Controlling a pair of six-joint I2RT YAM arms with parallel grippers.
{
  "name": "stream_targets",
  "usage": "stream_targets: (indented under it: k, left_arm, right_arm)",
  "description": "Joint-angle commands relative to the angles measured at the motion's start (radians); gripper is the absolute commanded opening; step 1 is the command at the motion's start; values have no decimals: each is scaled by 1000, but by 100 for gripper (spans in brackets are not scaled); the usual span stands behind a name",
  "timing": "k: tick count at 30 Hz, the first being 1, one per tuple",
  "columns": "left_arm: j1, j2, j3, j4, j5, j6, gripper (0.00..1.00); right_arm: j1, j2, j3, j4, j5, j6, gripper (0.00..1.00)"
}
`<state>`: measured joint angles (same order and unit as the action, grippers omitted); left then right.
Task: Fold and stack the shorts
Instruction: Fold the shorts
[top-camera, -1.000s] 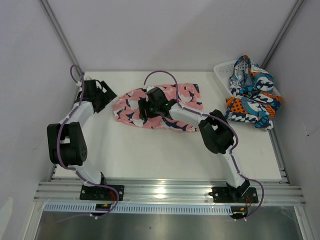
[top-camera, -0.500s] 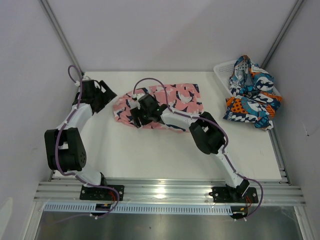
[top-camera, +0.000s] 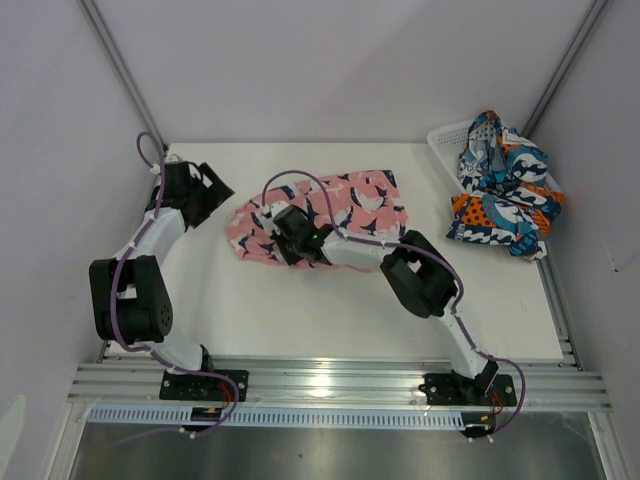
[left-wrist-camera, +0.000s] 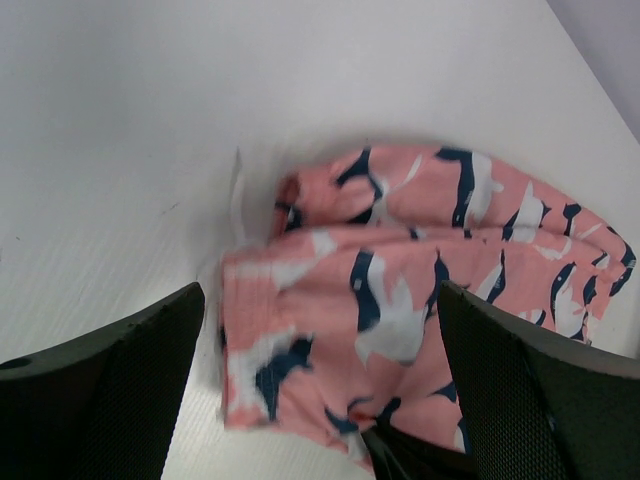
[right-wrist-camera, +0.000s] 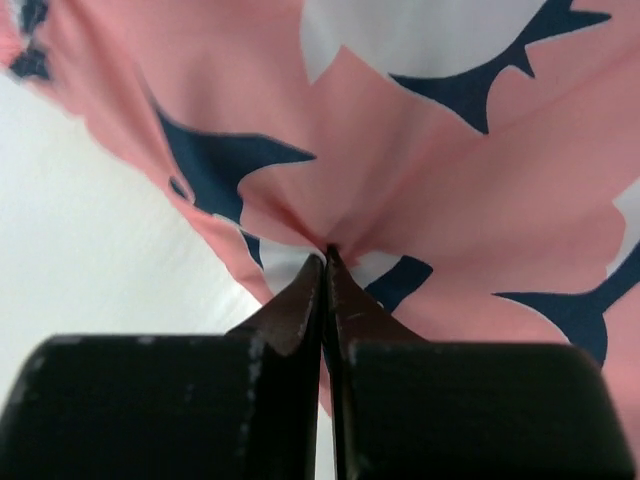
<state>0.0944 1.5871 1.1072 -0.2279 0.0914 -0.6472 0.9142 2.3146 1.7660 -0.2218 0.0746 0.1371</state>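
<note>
The pink shorts (top-camera: 365, 200) with navy-and-white shapes lie crumpled on the white table, mid-back. My right gripper (top-camera: 287, 236) reaches in over their near left part and is shut on a pinch of pink fabric (right-wrist-camera: 450, 180); the right gripper (right-wrist-camera: 328, 256) has its jaws pressed together, with cloth puckering at the tips. My left gripper (top-camera: 214, 190) hovers open just left of the shorts; in its wrist view the left gripper (left-wrist-camera: 320, 296) frames the shorts' left end (left-wrist-camera: 400, 290). The blue, teal and orange shorts (top-camera: 505, 195) sit heaped in the basket.
A white mesh basket (top-camera: 446, 139) stands at the back right corner of the table (top-camera: 300, 310). Grey walls close in on the left, back and right. An aluminium rail (top-camera: 330, 385) with both arm bases runs along the near edge.
My right gripper moved nearer and down onto the pink shorts, then shut on the fabric. The shorts' near left edge has bunched up. The left arm barely moved.
</note>
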Motion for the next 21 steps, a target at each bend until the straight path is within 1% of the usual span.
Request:
stream_targets:
  k: [1,2,3,5,6,8,9,10,11,13,14,15,17,18,20,21]
  left_arm:
    - [7,-55,-10,10,22,-2,99]
    - [7,-58,-13,12,25,-2,99]
    - [7,-61,-18,13,27,-2,99]
    - [2,-81,-47,25,37,-9,99]
    - [-7,-90,-79,32,39,-11,99]
    - [-22,-120,-108,54,39,-23,99]
    - [-38,-130,-147,62,42,-25,99]
    - [-44,-136,-156,68,45,-31,99]
    - [-48,-147,-167,74,50,-34,99]
    - [-59,-156,-204,88,60,-40,99]
    - [-59,-162,-213,93,74,-43,99]
    - [-58,-173,-240,96,80,-43,99]
    - [-58,-188,-268,105,108,-46,99]
    - [-59,-208,-286,108,119,-48,99]
    - [-62,-240,-313,114,134,-52,99]
    - [-64,-260,-349,116,139,-52,99]
  right_arm:
    - [48,-150,-208,51,4,-59,0]
    - [63,-188,-320,70,1,-73,0]
    - [69,-261,-374,85,-5,-79,0]
    - [90,-338,-479,98,13,-88,0]
    - [95,-410,-576,88,20,-82,0]
    - [100,-477,-658,75,19,-48,0]
    - [98,-507,-724,65,19,-33,3]
    - [98,-562,-752,50,25,-19,17]
    - [98,-589,-770,39,37,5,21]
    - [98,-651,-789,4,51,16,34]
    - [100,-670,-784,-2,56,30,38]
    - [100,-688,-777,-13,47,36,45]
    - [107,-731,-738,-13,13,56,57]
    - [126,-738,-723,1,2,73,61]
    - [156,-730,-660,7,-3,75,65]
    - [193,-718,-636,7,26,65,66]
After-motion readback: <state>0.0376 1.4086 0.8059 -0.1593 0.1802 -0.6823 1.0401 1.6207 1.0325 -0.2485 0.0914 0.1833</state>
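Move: The right gripper, shut on the near edge of the pink shorts, is taken to bare table roughly 15 cm back and 13 cm to its right, at about its own height. The shorts' middle lies some 9 cm ahead and 9 cm right of it, their left end 12 cm left and 5 cm ahead, and the table's near edge about 26 cm straight back. That bare table is some 23 cm back, 28 cm right and 12 cm below the left gripper. Keep the right gripper shut on the shorts' near edge and drag them quickly, level and low over the table, about 15 cm back and nearly as far right; open the fingers as the drag slows, let go of the cloth and lift about 5 cm. Meanwhile bring the left gripper, wide open and empty, some 7 cm back, to its right and down. ##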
